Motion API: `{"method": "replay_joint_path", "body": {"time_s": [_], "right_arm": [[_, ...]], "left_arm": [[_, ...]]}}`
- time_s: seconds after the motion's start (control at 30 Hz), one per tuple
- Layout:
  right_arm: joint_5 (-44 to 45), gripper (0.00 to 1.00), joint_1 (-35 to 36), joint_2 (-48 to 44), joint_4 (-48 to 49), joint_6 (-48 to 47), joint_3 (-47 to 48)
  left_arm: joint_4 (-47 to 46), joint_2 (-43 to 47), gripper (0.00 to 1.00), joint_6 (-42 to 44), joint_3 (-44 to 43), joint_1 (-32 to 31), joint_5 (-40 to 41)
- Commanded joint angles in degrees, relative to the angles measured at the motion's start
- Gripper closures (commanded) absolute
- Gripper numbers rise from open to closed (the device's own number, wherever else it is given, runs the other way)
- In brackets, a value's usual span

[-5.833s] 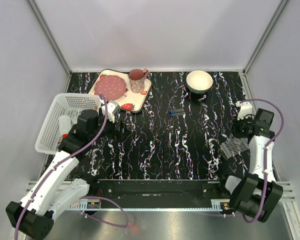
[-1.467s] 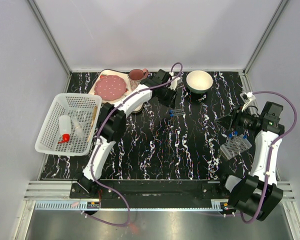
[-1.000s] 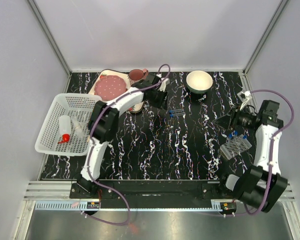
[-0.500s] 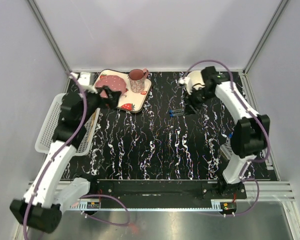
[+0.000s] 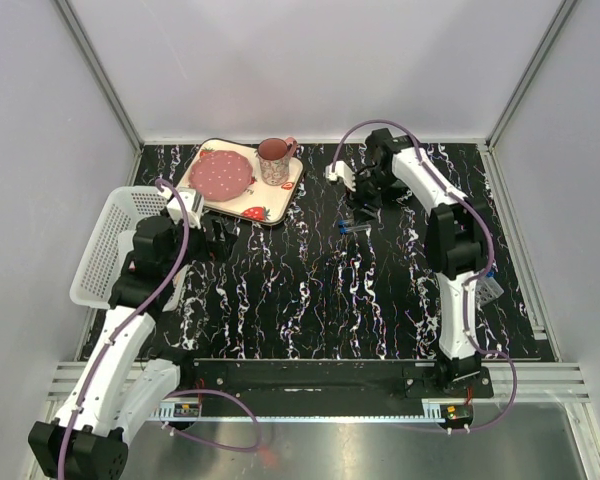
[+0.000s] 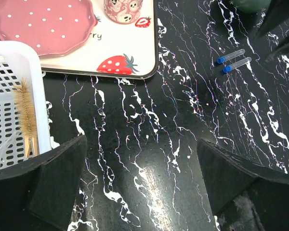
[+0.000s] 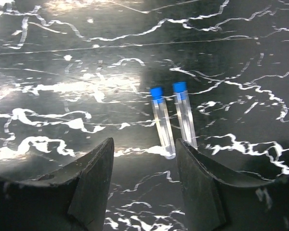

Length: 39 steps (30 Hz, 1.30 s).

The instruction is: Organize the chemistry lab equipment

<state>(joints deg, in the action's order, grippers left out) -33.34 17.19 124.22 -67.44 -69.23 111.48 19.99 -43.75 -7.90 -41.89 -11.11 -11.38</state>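
Two small clear blue-capped test tubes (image 5: 353, 226) lie side by side on the black marbled table. In the right wrist view the tubes (image 7: 162, 120) lie just ahead of my right gripper (image 7: 144, 178), which is open with nothing between its fingers; the right fingertip (image 7: 197, 159) is beside the right tube's lower end. From above, the right gripper (image 5: 361, 202) hangs just behind the tubes. My left gripper (image 6: 142, 183) is wide open and empty over bare table, next to the white basket (image 6: 9, 67) that holds a bristle brush (image 6: 26, 110). The tubes (image 6: 233, 60) show far off at its upper right.
The strawberry-print tray (image 5: 270, 205) with a pink plate (image 5: 220, 175) and cup (image 5: 273, 150) stands at the back left. The white basket (image 5: 105, 235) sits at the left edge, partly under my left arm. A sliver of the clear tube rack (image 5: 491, 287) shows behind my right arm.
My right gripper has shifted left from beside the bowl to just behind the two tubes. My left gripper has drawn back from the tray toward the near side.
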Motion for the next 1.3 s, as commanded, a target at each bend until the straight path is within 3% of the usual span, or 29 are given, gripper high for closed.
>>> {"method": "replay_joint_path", "body": {"time_s": [0.0, 0.33, 1.07, 1.27], "right_arm": [[3.2, 0.42, -0.1, 5.8, 1.3, 0.4, 9.3], [7.3, 0.54, -0.1, 13.0, 4.4, 1.9, 12.5], [9.2, 0.61, -0.1, 17.3, 3.6, 1.9, 13.9], [10.8, 0.75, -0.1, 18.7, 5.1, 3.4, 15.0]], "left_arm": [[-1.1, -0.6, 0.01, 2.3, -2.0, 0.2, -2.8], [0.0, -2.1, 0.01, 3.4, -2.3, 0.2, -2.7], [-0.1, -3.0, 0.01, 3.8, -2.4, 0.2, -3.5], [-0.1, -3.3, 0.01, 3.8, -2.5, 0.2, -3.6]]}}
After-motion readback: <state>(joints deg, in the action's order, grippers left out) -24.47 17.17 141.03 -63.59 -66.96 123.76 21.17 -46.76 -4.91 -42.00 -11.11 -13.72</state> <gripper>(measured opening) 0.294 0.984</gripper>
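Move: The farther of the two blue-capped test tubes lies some 4 cm ahead of the right hand, 1 cm to its left and 9 cm below, and the nearer tube runs beside it, about 2 cm ahead and 1 cm left. The bowl stands roughly 19 cm ahead and 8 cm right, the mug about 16 cm ahead and 18 cm left. From the idle left hand the farther tube is about 17 cm ahead, 28 cm right and 21 cm down. The farther test tube is taken between the right fingertips near its clear, uncapped end: the hand first reaches forward about 5 cm over the pair, then mostly sinks, ending some 8 cm lower, the fingers tipping about 10 degrees steeper. They narrow from over half open to under a third around the tube, with a last slight push forward. ##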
